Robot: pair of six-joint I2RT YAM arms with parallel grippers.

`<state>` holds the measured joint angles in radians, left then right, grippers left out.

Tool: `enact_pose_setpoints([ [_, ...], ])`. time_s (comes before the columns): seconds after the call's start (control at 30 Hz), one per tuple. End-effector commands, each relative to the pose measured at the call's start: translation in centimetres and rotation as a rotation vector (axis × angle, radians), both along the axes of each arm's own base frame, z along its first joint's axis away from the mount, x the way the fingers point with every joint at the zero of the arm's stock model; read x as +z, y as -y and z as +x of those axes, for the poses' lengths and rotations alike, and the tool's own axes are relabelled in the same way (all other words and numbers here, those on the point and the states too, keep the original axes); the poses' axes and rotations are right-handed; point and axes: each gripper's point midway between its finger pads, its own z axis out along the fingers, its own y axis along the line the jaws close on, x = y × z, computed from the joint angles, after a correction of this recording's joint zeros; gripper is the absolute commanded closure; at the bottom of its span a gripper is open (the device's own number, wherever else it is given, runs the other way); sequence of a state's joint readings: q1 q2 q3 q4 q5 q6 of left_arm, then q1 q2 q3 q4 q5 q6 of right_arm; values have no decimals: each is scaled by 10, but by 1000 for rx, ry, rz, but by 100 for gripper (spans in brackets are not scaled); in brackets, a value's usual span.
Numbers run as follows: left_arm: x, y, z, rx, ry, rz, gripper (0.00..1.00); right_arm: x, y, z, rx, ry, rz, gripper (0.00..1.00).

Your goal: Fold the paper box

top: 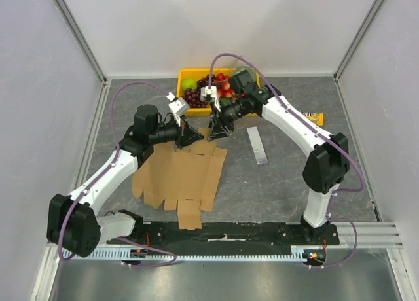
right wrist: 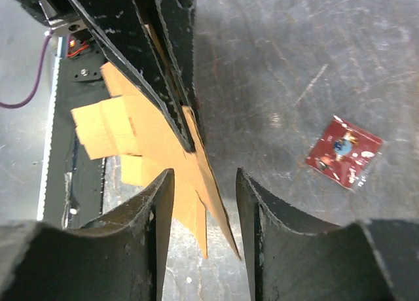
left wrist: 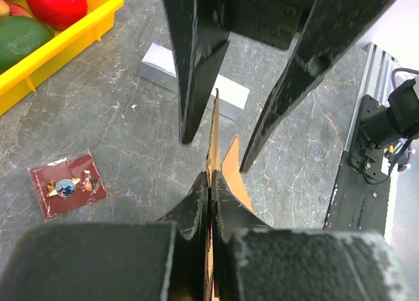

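The paper box (top: pixel 180 177) is a brown die-cut cardboard sheet, hanging at a slant above the grey table in front of the arms, with its far edge highest. My left gripper (top: pixel 190 136) is shut on that raised edge; in the left wrist view its fingers (left wrist: pixel 196 203) pinch the thin cardboard (left wrist: pixel 234 169) edge-on. My right gripper (top: pixel 215 132) faces it from the other side. In the right wrist view the right gripper (right wrist: pixel 204 180) stands open, and a cardboard flap (right wrist: pixel 147 134) runs between its fingers without being pinched.
A yellow tray (top: pixel 186 72) of fruit stands at the back, just behind both grippers. A silver bar (top: pixel 257 145) lies to the right of the sheet. A red packet (left wrist: pixel 65 185) lies on the table near the grippers. A small orange packet (top: pixel 315 118) lies at the far right.
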<state>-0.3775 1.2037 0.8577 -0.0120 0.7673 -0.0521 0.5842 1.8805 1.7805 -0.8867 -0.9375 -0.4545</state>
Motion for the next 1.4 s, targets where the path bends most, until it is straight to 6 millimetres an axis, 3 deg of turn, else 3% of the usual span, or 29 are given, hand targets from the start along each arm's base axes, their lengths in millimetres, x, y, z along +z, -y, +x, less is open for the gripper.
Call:
enact_pose_setpoints([
  [0.0,15,2,11,30,31,-17,98,43,15,28,-161,113,92,48],
  [0.1,17,-2,20,93,26,-30,98,50,37,58,-389,141,141,42],
  [0.17,19,-6,27,141,16,-48,98,53,52,69,-517,102,202,36],
  [0.33,37,-17,43,238,12,-155,98,46,67,61,-692,-17,314,28],
  [0.4,45,-21,46,268,4,-210,98,26,70,49,-726,-88,340,27],
  [0.5,55,-28,47,295,7,-278,98,22,71,35,-735,-121,443,22],
  [0.73,67,-36,43,301,-11,-378,98,-12,75,13,-741,-182,542,9],
  [1.13,80,-35,35,278,-16,-447,98,-23,62,2,-589,-197,759,8],
  [1.37,78,-36,36,281,-16,-439,98,-41,40,-4,-473,-255,781,9],
])
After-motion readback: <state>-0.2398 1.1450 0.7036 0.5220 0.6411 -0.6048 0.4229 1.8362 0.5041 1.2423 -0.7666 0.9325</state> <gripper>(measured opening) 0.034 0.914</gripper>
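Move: The right hand's half-open fingers still straddle the raised carton edge pinched by the left; its next grip, the right side panel, lies about 7 cm back, 1 cm right and 10 cm below. The red packet is some 7 cm ahead, 4 cm left and 20 below, the white box 5 ahead and 15 right, equally low. From the left hand that panel is roughly 8 cm back, 4 right, 10 below. The right hand opens wide and comes free of the carton's edge, first forward and to the right, then back and down towards the right side panel, ending about 11 cm lower and turned some 40 degrees clockwise. Keeping its pinch, the left hand carries the carton forward and left, then up, turning counter-clockwise and tipping its fingertips upward. ##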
